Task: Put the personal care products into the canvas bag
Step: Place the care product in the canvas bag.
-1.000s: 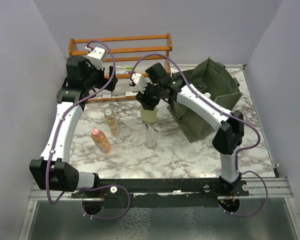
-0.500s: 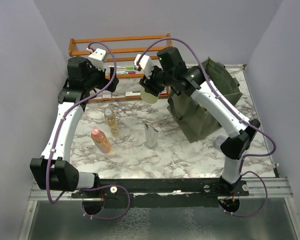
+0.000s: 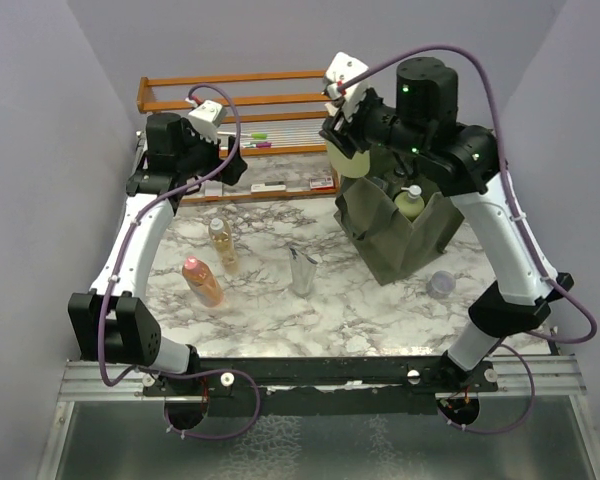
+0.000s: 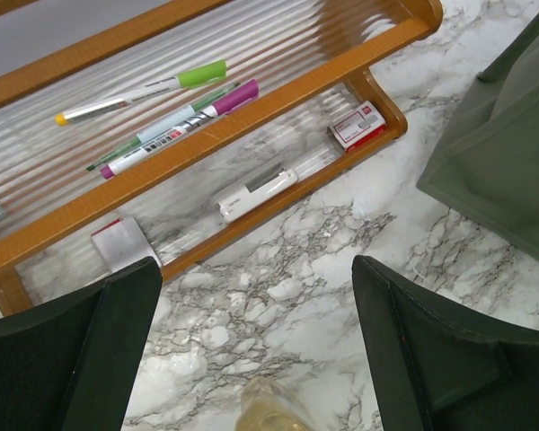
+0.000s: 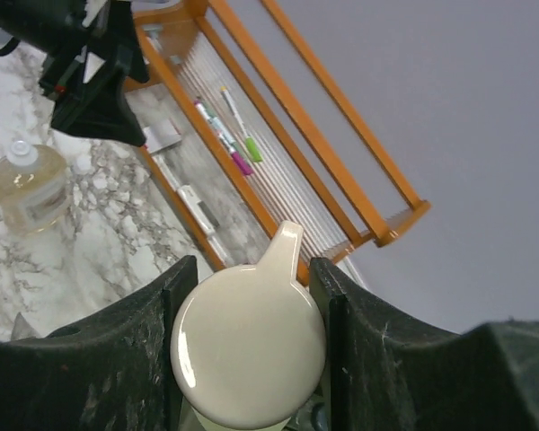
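Note:
My right gripper (image 3: 346,150) is shut on a pale green bottle (image 3: 351,162) and holds it in the air over the back left edge of the canvas bag (image 3: 420,240). Its white pump cap (image 5: 250,346) fills the space between the fingers of that gripper (image 5: 250,352). Another pale green pump bottle (image 3: 410,203) stands inside the bag. On the marble lie an amber bottle (image 3: 223,243), an orange bottle (image 3: 202,281) and a silver tube (image 3: 302,270). My left gripper (image 3: 220,168) hangs open above the amber bottle's top (image 4: 269,409), holding nothing (image 4: 256,359).
The orange wooden rack (image 3: 242,100) stands at the back, with pink and green pens (image 4: 175,112) and small boxes (image 4: 357,124) on it. A small lavender jar (image 3: 441,284) sits in front of the bag's right side. Grey walls close in the table.
My right arm has lifted the pale green bottle off the table and swung it up and right, over the bag. My left gripper has shifted slightly right, still open.

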`<state>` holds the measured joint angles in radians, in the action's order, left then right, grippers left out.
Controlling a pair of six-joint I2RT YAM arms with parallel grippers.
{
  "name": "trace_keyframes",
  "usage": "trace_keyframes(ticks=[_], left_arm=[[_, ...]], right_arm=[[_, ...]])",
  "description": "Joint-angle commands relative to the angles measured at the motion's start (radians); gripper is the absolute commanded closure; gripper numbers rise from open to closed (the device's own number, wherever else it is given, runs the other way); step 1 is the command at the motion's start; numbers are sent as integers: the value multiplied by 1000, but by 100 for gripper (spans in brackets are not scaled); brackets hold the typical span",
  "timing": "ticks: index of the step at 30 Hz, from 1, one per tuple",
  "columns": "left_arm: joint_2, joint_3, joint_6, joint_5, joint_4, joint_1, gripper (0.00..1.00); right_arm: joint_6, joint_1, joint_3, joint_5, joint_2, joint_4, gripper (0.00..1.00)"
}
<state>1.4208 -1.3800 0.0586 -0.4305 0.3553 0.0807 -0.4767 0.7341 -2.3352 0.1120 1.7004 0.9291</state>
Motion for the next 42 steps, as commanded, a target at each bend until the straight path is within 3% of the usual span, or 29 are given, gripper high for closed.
trace_keyframes(ticks=[1,16,26,36,42], left_arm=[[24,-6,12,-78,-28,30,11],[105,-106,108,-179,-1,296,11],[233,-181,108,-222,-44,445,13],[362,-249,47,-235,-122,523,25],[358,-243,46,-221,-121,531,48]], right_arm=[[-34,-73,-57,-55,-95,-105,99],[8,-273,141,-51,-214,-147,99],[73,-429,282,95,-251,-163,99],[105,-494,396,195,-277,-168,99],[119,-517,448,244,-308,-165,99]])
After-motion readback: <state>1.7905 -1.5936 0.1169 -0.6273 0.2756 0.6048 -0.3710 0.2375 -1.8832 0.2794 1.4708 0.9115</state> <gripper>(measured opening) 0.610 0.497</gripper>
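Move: The bag's mouth, where the green bottle in the right hand is headed, is about 16 cm to that hand's right, 4 cm ahead and 20 cm below; the pump bottle inside it is roughly 15 cm right, 3 ahead and 28 down. The bag's near-side strap lies some 27 cm right of the left hand, 6 back and 7 lower. From that hand, the red-and-white box is 20 right, 7 ahead, the silver pouch 16 right, 14 back, both about 26 below. The green bottle, still gripped by its top, is carried some 17 cm right in the right hand, rising slightly, then sinking over the bag's mouth as the wrist swings clockwise and tips down. Meanwhile the left hand sweeps about 26 cm right and a little back, turning some 40 degrees clockwise and dipping late, to bring its fingers around the strap and start closing them. ##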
